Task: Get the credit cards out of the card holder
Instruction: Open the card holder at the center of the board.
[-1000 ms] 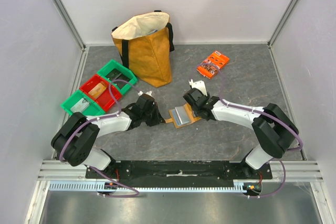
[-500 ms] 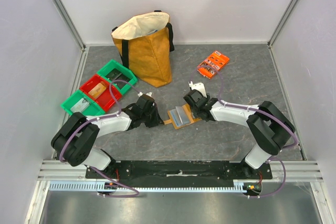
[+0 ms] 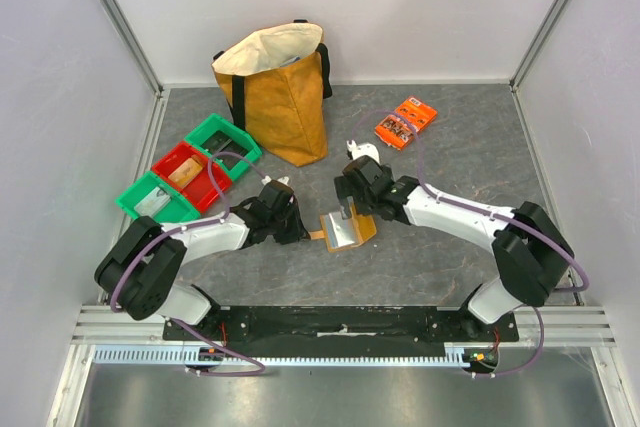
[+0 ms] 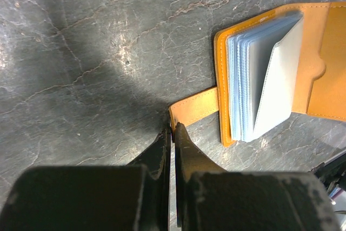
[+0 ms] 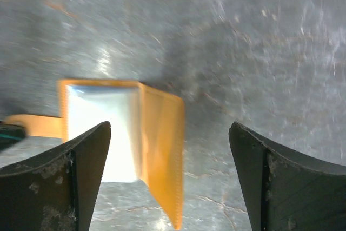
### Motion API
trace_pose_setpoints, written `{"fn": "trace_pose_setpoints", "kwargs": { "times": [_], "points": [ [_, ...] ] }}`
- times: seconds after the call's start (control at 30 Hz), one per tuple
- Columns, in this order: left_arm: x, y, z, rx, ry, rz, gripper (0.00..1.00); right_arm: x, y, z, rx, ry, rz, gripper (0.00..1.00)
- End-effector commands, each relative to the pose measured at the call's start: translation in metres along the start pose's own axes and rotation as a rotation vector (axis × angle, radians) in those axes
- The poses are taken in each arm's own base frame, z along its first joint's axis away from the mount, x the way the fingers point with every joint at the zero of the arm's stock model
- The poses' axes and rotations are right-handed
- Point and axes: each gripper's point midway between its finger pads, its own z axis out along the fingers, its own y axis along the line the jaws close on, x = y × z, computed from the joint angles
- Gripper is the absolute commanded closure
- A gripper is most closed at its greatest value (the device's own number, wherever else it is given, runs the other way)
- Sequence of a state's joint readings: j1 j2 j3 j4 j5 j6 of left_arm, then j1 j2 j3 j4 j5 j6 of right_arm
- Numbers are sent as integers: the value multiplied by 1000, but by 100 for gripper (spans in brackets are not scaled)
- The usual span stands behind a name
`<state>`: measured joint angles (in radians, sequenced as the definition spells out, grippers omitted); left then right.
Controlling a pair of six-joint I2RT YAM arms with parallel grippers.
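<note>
The card holder (image 3: 347, 230) lies open on the dark mat between the two arms. It is tan-brown with a stack of pale blue-grey pockets (image 4: 259, 79). My left gripper (image 3: 301, 231) is shut on its tan strap (image 4: 195, 105), the fingertips (image 4: 173, 128) pinching the strap's end. My right gripper (image 3: 350, 205) hovers just above the holder, open wide (image 5: 168, 128) with nothing between its fingers. The holder's tan cover (image 5: 162, 139) stands tilted up beside the pockets. No credit cards show; whatever the pockets hold is hidden.
A mustard tote bag (image 3: 280, 92) stands at the back. Green and red bins (image 3: 185, 177) sit at the left, close to the left arm. An orange printed packet (image 3: 405, 122) lies at the back right. White walls enclose the mat.
My right gripper has opened wide and shifted left and up over the holder. The holder's right cover has tipped up. The left gripper keeps its grip on the strap.
</note>
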<state>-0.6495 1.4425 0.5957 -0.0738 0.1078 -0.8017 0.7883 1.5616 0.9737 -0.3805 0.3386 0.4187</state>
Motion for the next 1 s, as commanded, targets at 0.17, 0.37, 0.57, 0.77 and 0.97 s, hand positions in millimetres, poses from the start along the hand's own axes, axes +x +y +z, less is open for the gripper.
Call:
{"fn": "trace_pose_setpoints", "kwargs": {
  "times": [0.17,0.37,0.57,0.77,0.97],
  "points": [
    [-8,-17,-8,54,-18,42,98,-58,59,-26,-53,-143,-86,2],
    [-8,-16,-12,55,-32,22,98,-51,72,-7,89,-141,-170,2],
    [-11,-17,-15,58,-56,15,98,-33,64,9,191,-116,-207,2],
    [-11,-15,-17,55,-65,7,98,-21,55,18,241,-95,-243,2],
    [-12,-13,-22,47,-83,4,98,-17,50,21,260,-89,-259,2]
  ]
}}
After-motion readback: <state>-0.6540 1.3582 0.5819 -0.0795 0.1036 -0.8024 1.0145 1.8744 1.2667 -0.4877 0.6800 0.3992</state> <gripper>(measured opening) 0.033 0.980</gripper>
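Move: Over the opened card holder, the right hand has the card sleeves about 6 cm to its left, 4 cm back and 6 cm below. The half-raised cover stands roughly 1 cm left, 4 cm back and 4 cm below that hand; the strap is some 12 cm left, 6 cm back and 6 cm below it. The left hand already pinches the strap's end; from it the sleeves lie 7 cm right, 1 cm ahead, 1 cm below. Swinging left over the sleeves with its fingers wide open, the right hand rises about 5 cm, then comes down again some 6 cm and drifts a little back to the right, rolling its left side down by about 20 degrees until the left finger seems to rest on the sleeves. The left hand keeps its pinch on the strap and lifts it about 2 cm. ##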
